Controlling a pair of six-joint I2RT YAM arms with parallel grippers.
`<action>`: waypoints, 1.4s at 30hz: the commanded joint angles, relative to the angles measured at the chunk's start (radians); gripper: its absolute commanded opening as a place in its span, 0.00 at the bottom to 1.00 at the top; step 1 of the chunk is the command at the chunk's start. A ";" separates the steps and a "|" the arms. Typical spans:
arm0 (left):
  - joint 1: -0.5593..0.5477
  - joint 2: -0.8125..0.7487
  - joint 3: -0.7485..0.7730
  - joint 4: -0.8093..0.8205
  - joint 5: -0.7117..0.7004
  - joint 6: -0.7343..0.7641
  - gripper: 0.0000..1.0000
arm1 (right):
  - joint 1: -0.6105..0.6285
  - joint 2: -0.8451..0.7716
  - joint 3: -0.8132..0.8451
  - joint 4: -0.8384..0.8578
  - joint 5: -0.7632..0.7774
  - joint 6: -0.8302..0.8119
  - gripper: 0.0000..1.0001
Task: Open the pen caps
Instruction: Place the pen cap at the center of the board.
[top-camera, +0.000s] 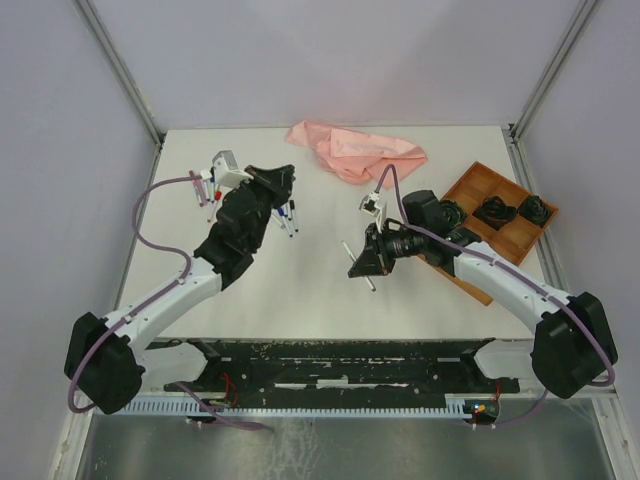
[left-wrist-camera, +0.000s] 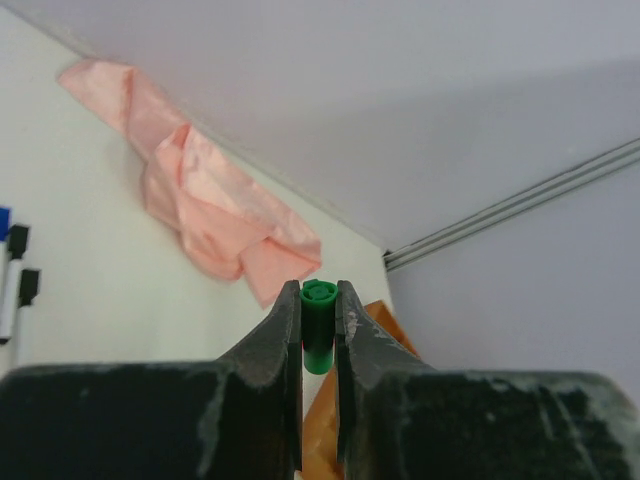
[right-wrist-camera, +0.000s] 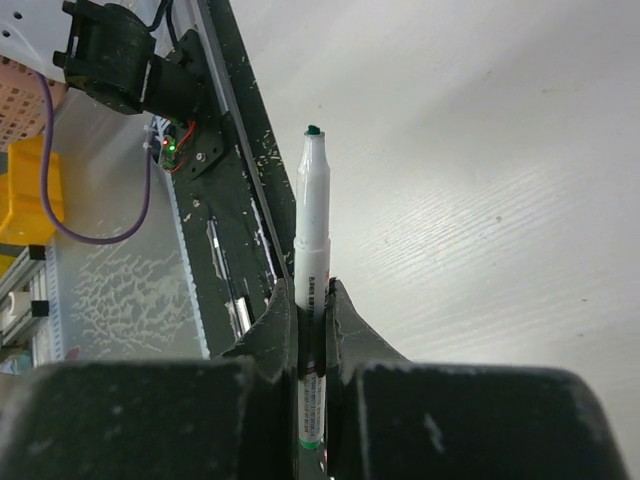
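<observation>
My left gripper (left-wrist-camera: 319, 290) is shut on a small green pen cap (left-wrist-camera: 319, 325), which stands upright between the fingertips; no pen is attached to it. In the top view this gripper (top-camera: 281, 181) hovers over the table, left of centre. My right gripper (right-wrist-camera: 312, 292) is shut on a white pen barrel (right-wrist-camera: 312, 225) with its green tip bare. From above, that pen (top-camera: 360, 268) pokes out both sides of the right gripper (top-camera: 366, 262) near mid-table. Other capped pens (top-camera: 288, 218) lie beside the left arm, with more of them (top-camera: 208, 192) on its other side.
A crumpled pink cloth (top-camera: 355, 152) lies at the back centre. A wooden tray (top-camera: 510, 235) holding black objects sits at the right, behind the right arm. Pens with blue and black caps (left-wrist-camera: 14, 268) show at the left edge of the left wrist view.
</observation>
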 joint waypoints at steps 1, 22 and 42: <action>0.019 0.015 -0.115 -0.024 0.044 0.015 0.03 | 0.002 -0.039 0.057 -0.023 0.073 -0.054 0.00; 0.030 0.525 0.185 -0.212 0.284 0.084 0.03 | 0.000 0.033 0.050 -0.010 0.468 0.060 0.00; 0.134 0.291 -0.050 -0.564 -0.100 0.171 0.03 | 0.141 0.338 0.188 0.016 0.427 0.290 0.00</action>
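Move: The left hand, already holding the green pen cap, has the bare patch of board it is heading for about 32 cm below, some 3 cm back and 6 cm to its left. The blue- and black-capped pens lie about 6 cm ahead and 4 cm left, on the board; the pink cloth is roughly 23 cm ahead and 15 cm right. From the right hand, that patch lies some 14 cm ahead, 21 cm left and 16 cm down. Still pinching the green cap, the left hand plunges about 25 cm towards the board, first drifting right, then swinging back left past its starting line and drawing slightly back near the end, while its fingers tip down some 40 degrees and its left side rolls up. The right hand keeps its grip on the uncapped marker, goes forward, then sinks and eases back, its fingers dipping. ##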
